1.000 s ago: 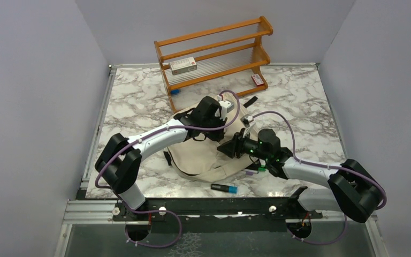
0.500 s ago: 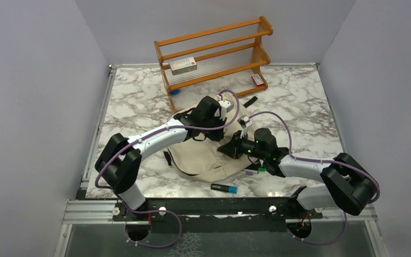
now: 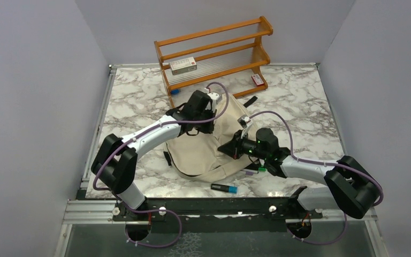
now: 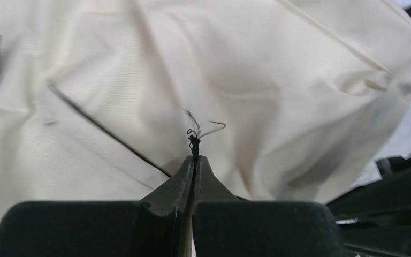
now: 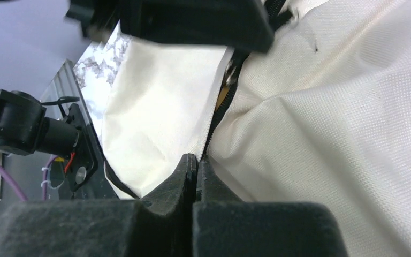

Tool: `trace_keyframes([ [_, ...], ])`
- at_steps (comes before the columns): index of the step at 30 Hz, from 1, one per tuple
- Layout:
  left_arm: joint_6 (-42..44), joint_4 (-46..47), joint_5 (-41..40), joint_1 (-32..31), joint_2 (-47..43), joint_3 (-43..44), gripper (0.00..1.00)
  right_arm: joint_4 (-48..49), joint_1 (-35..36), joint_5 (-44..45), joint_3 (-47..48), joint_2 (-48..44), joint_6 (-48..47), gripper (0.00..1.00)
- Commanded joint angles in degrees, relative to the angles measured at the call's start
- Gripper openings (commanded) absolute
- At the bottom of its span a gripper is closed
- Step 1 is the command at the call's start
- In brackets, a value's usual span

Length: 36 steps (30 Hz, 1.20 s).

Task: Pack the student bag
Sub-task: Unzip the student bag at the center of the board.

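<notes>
The student bag (image 3: 203,152), a cream fabric backpack with black zipper lines, lies on the marble table between the two arms. My left gripper (image 3: 191,127) is over its far part. In the left wrist view, this gripper (image 4: 194,156) is shut on a frayed black cord (image 4: 194,140) that sticks out past the tips, over the bag's cloth (image 4: 278,80). My right gripper (image 3: 226,149) reaches in from the right. In the right wrist view, it (image 5: 196,158) is shut on the bag's edge (image 5: 342,118) where the black zipper line (image 5: 214,123) runs down to the tips.
A wooden rack (image 3: 214,53) stands at the back, holding a white and red box (image 3: 183,65). A small red item (image 3: 256,80) and a blue one (image 3: 175,91) lie at its foot. A black marker with a blue cap (image 3: 224,187) lies near the front edge.
My right gripper has closed on the bag's zipper edge. The left gripper has moved back and to the left with the cord, uncovering more of the bag's cloth.
</notes>
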Motion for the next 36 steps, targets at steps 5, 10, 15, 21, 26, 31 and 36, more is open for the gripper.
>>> trace_keyframes([
  [5, 4.02, 0.20, -8.34, 6.97, -1.57, 3.78, 0.00, -0.87, 0.31, -4.19, -1.43, -3.23, -1.04, 0.01],
  [10, 5.37, 0.65, -10.75, 8.33, -0.86, 3.99, 0.00, -1.31, 0.31, -4.30, -1.45, -3.95, -1.48, 0.01],
  [15, 5.33, 3.45, -13.39, 11.56, 1.88, 5.59, 0.00, -2.45, 0.31, -5.53, -1.58, -4.84, -2.77, 0.01],
  [21, 5.20, 7.07, -15.08, 15.50, 6.38, 10.28, 0.00, -3.90, 0.31, -8.23, -2.28, -8.22, -4.16, 0.01],
  [26, 6.73, 9.29, -15.17, 16.76, 11.94, 14.66, 0.00, -6.64, 0.31, -15.10, -0.65, -7.44, -8.14, 0.01],
  [31, 5.89, 13.51, -16.13, 17.11, 14.36, 13.55, 0.00, -9.32, 0.31, -18.95, 1.20, -6.13, -10.84, 0.01],
  [36, 5.53, 11.99, -12.46, 17.33, 15.89, 16.10, 0.00, -9.26, 0.31, -15.86, 1.80, -6.21, -9.77, 0.03],
])
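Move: The bag's zip pull is in the left hand's shut fingers; the zip stretch by the bag's far left side, where it is taken, lies about 14 cm ahead and 8 cm left, some 2 cm lower. The rack's near left corner is roughly 12 cm ahead, 19 cm left; the black strap 19 cm ahead, 20 cm right, both about 8 cm lower. The right hand pinches the zip's cloth edge; from it the pull lies some 10 cm ahead and 4 cm left, about level. The zip pull is drawn along the zip by the left hand, away from the right hand towards the rack: a short tug forward-left, a brief stall, then a faster, mainly forward pull, about 16 cm in all, turning some 15 degrees counter-clockwise and dipping 3 cm at the end. The right fingers keep pinching the bag edge, easing about 2 cm up and 2 cm back. ##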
